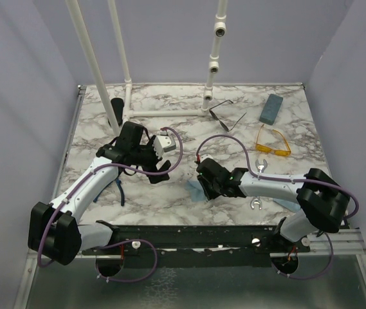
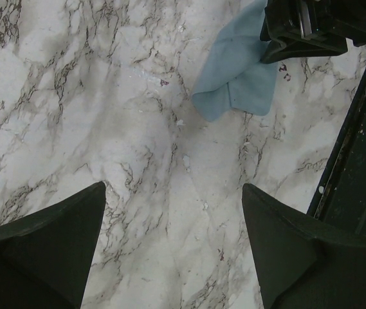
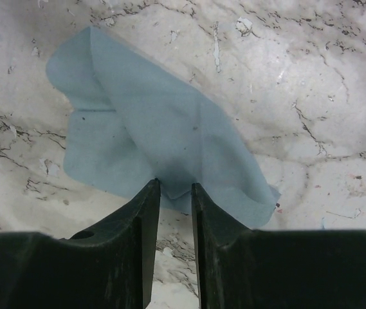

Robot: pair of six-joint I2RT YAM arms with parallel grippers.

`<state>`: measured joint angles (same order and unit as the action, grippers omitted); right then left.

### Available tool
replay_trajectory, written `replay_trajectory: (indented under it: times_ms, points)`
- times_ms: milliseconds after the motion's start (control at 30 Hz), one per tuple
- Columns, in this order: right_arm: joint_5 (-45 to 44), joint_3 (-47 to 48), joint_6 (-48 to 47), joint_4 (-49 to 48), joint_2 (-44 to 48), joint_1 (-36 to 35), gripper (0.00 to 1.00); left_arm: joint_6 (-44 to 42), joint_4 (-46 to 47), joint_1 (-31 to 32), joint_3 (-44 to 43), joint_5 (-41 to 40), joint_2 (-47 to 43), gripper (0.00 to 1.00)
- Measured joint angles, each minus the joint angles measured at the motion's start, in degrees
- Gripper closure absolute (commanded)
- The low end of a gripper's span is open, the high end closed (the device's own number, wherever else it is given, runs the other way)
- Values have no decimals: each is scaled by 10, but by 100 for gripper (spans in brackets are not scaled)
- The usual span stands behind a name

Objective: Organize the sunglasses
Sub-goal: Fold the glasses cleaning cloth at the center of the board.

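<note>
The thin dark wire-frame sunglasses (image 1: 224,116) lie at the back centre of the marble table, with the yellow-orange plastic pair (image 1: 273,143) to their right. Neither gripper is near them. My right gripper (image 1: 203,187) is low over a light blue cloth (image 1: 194,190) near the front centre. In the right wrist view its fingers (image 3: 176,185) stand narrowly apart, with the near edge of the cloth (image 3: 150,122) between the tips. My left gripper (image 1: 160,168) hovers wide open over bare marble (image 2: 173,185), left of the cloth (image 2: 237,77).
A blue-grey oblong case (image 1: 271,108) lies at the back right and a black case (image 1: 116,111) at the back left. White pipes (image 1: 211,64) rise from the back. Another bit of blue cloth (image 1: 289,205) shows under the right arm. The black base rail (image 2: 356,167) runs along the front.
</note>
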<state>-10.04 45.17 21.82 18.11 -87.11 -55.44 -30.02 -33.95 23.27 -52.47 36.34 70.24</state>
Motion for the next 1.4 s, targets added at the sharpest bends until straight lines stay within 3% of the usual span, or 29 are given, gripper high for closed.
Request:
replay_trajectory:
  times_ms: [433,633,900,1167,1400]
  points:
    - [-43,17,-11,5,-11,0,81,0,0,0,0,0,0,13]
    - [-40,16,-23,4,-11,0,99,0,0,0,0,0,0,13]
    - [-21,32,-33,18,-5,0,100,0,0,0,0,0,0,16]
    - [44,108,-71,34,80,0,100,-12,0,0,0,4,2,18]
    - [105,159,-99,53,123,0,100,-55,0,0,0,69,3,17]
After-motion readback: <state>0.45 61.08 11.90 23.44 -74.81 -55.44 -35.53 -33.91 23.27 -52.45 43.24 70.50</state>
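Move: The cleaning cloth lies just under the right fingertips, its middle about 1 cm ahead, 2 cm to the left and 2 cm below. The wrench lies some 15 cm to the right of this hand and 3 cm farther out; a second blue cloth is roughly 24 cm to its right and 1 cm back. From the left hand, the cleaning cloth is about 13 cm to the right, 6 cm back and 13 cm lower. Creeping about 1.5 cm forward low over the table, the right hand closes its part-open fingers fully and pinches the cloth near its middle. It then lifts quickly some 16 cm with the cloth, bearing about 6 cm left, the wrist rolling left side up and turning counter-clockwise. The open left hand barely starts rightward and back at the end. ##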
